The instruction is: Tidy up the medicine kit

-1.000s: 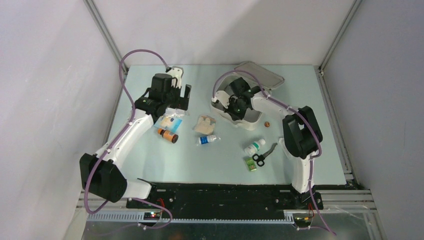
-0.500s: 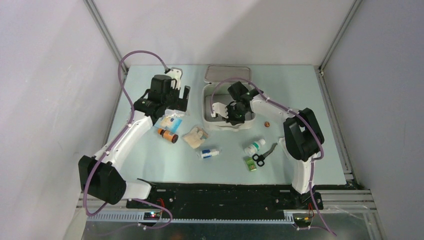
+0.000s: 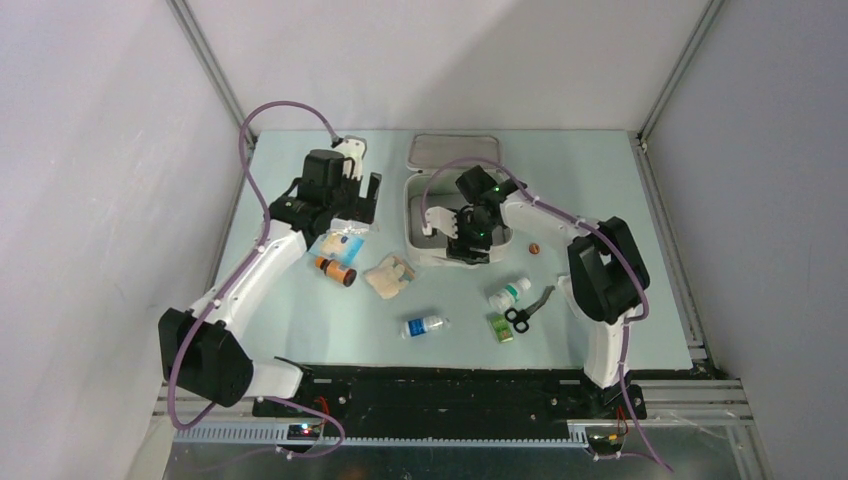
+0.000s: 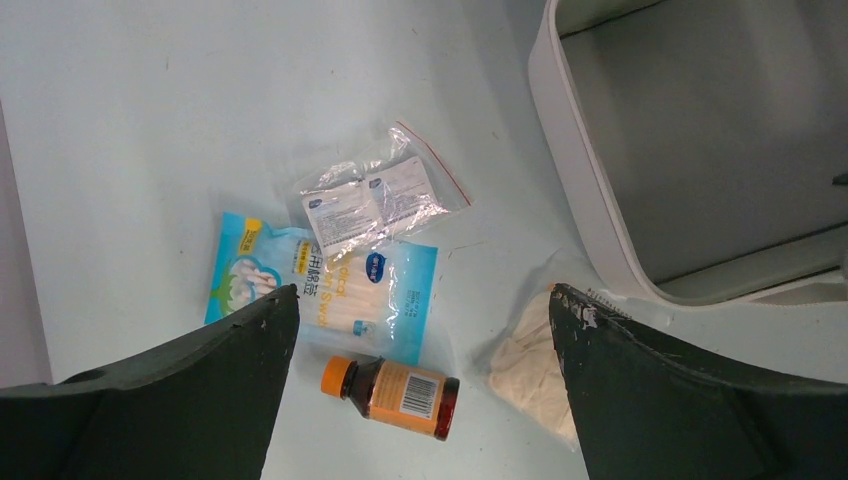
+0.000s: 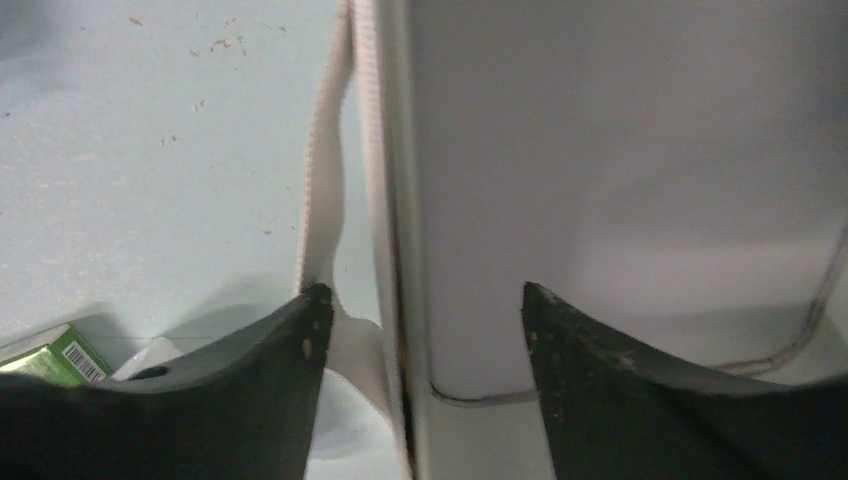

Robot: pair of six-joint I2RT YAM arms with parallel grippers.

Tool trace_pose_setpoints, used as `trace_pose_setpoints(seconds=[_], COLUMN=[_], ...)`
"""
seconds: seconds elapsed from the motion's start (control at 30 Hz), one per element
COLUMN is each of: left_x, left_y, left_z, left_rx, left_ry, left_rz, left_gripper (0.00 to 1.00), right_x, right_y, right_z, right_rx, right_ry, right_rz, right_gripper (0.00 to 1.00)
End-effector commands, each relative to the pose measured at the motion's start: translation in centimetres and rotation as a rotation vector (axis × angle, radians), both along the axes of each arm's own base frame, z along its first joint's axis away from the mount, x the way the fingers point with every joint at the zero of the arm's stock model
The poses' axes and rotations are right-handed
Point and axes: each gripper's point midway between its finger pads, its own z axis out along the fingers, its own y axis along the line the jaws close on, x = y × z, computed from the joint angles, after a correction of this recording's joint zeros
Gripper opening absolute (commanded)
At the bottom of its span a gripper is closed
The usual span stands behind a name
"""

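Observation:
The medicine kit (image 3: pixel 421 212) lies open and flat on the table, a white case with grey lining and its lid (image 3: pixel 455 150) folded back. My right gripper (image 3: pixel 466 243) hangs over the kit's near right wall. In the right wrist view that gripper (image 5: pixel 420 305) is open, and its jaws straddle the kit's wall (image 5: pixel 600 150) and a white strap (image 5: pixel 322 180) without pinching either. My left gripper (image 3: pixel 350 205) stands wide open and holds nothing. In the left wrist view, the left gripper (image 4: pixel 425 300) hovers above an orange-capped brown bottle (image 4: pixel 395 390), left of the kit (image 4: pixel 570 170).
A swab packet (image 4: pixel 320 290), a clear zip bag (image 4: pixel 380 195) and a beige bagged pad (image 4: pixel 535 360) lie by the left gripper. Nearer the front are a small blue-labelled bottle (image 3: pixel 425 326), a green-labelled white bottle (image 3: pixel 509 293), scissors (image 3: pixel 525 312), a green box (image 3: pixel 501 329) and a small brown item (image 3: pixel 533 247).
The kit went from askew to straight, its lid still open. My right gripper opened off its wall. The small bottle rolled toward the front; the beige pad shifted left.

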Motion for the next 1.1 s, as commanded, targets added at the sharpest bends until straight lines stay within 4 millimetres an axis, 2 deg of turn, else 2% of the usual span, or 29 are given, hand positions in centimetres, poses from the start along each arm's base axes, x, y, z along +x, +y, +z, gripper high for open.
trace_pose_setpoints(seconds=[0.0,0.03,0.1,0.2,0.23,0.27,0.3,0.37,0.43,0.5,0.6,0.63,0.67,0.7,0.8,0.83,0.93,1.07], left_x=[-0.2,-0.4,-0.6,-0.9,-0.9,-0.9,-0.8,-0.5,-0.1,0.2,1.0,1.1,1.3,1.4,1.7,1.8,2.0,1.8], left_y=[-0.3,-0.2,0.0,-0.2,-0.3,-0.5,-0.6,-0.7,-0.7,-0.6,-0.4,-0.3,-0.3,-0.2,0.1,0.4,1.0,1.6], left_z=[-0.4,-1.0,-1.8,-2.4,-2.6,-2.8,-2.7,-2.6,-2.1,-1.6,-0.4,-0.2,0.2,0.4,0.7,0.8,0.8,0.5], left_rx=[0.044,0.066,0.086,0.080,0.076,0.067,0.063,0.060,0.066,0.073,0.077,0.077,0.073,0.073,0.087,0.104,0.137,0.164], left_ry=[-0.002,0.007,0.021,0.035,0.036,0.042,0.040,0.038,0.027,0.013,-0.013,-0.019,-0.028,-0.032,-0.042,-0.045,-0.047,-0.019], left_rz=[-0.075,-0.093,-0.102,-0.121,-0.124,-0.127,-0.127,-0.123,-0.117,-0.115,-0.082,-0.073,-0.070,-0.064,-0.046,-0.040,-0.022,0.003], left_gripper=[0.99,0.99,0.99,0.99,0.99,0.99,0.99,0.99,0.99,0.99,0.99,0.99,0.99,0.99,0.99,1.00,1.00,1.00], right_x=[0.9,1.2,1.5,1.6,1.9,1.4,1.5,-1.0,-5.1,-6.0,-5.2,-4.7,-5.2,-4.9,-6.8,-7.4,-8.3,-8.0], right_y=[-0.9,-0.9,-1.3,-2.6,-3.7,-3.7,-4.7,-5.4,-6.6,-7.6,-10.3,-11.1,-11.8,-12.3,-14.0,-13.7,-13.2,-12.3], right_z=[5.8,7.7,10.5,13.6,13.6,14.1,13.8,13.2,11.9,10.9,9.3,9.2,8.8,8.9,7.5,7.3,6.1,5.0], right_rx=[0.101,0.141,0.201,0.299,0.316,0.366,0.383,0.377,0.287,0.226,0.146,0.171,0.181,0.218,0.204,0.218,0.230,0.240], right_ry=[-0.049,-0.080,-0.102,-0.088,-0.068,-0.007,0.032,0.158,0.271,0.262,0.294,0.338,0.355,0.367,0.451,0.512,0.616,0.698], right_rz=[-0.141,-0.160,-0.221,-0.366,-0.429,-0.494,-0.534,-0.508,-0.424,-0.408,-0.760,-0.933,-1.003,-1.104,-1.350,-1.429,-1.518,-1.549], right_gripper=[0.81,0.90,0.98,0.99,1.00,1.00,0.99,0.99,0.99,0.98,0.98,0.98,0.99,0.99,0.99,0.99,0.99,0.99])
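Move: The white bottle lies about 6 cm back and 5 cm to the right of the right hand, some 6 cm below it. The scissors are roughly 10 cm back and 10 cm right, the green box 15 cm back and 4 cm right, and the clear pouch 6 cm back and 20 cm right. The open kit case's middle is 10 cm ahead, 4 cm left. From the left hand the bottle is 32 cm right, 9 cm back, 21 cm lower. The right hand, already opening astride the case's near wall, spreads its fingers wide and lifts about 13 cm clear of the wall, veering right. Then it draws back and sinks again beyond the right side of the bottle, ending some 14 cm right, 9 cm back and 5 cm higher, rolled about 80 degrees clockwise and touching nothing, while the wide-open left hand dips about 4 cm and comes most of the way back up. ##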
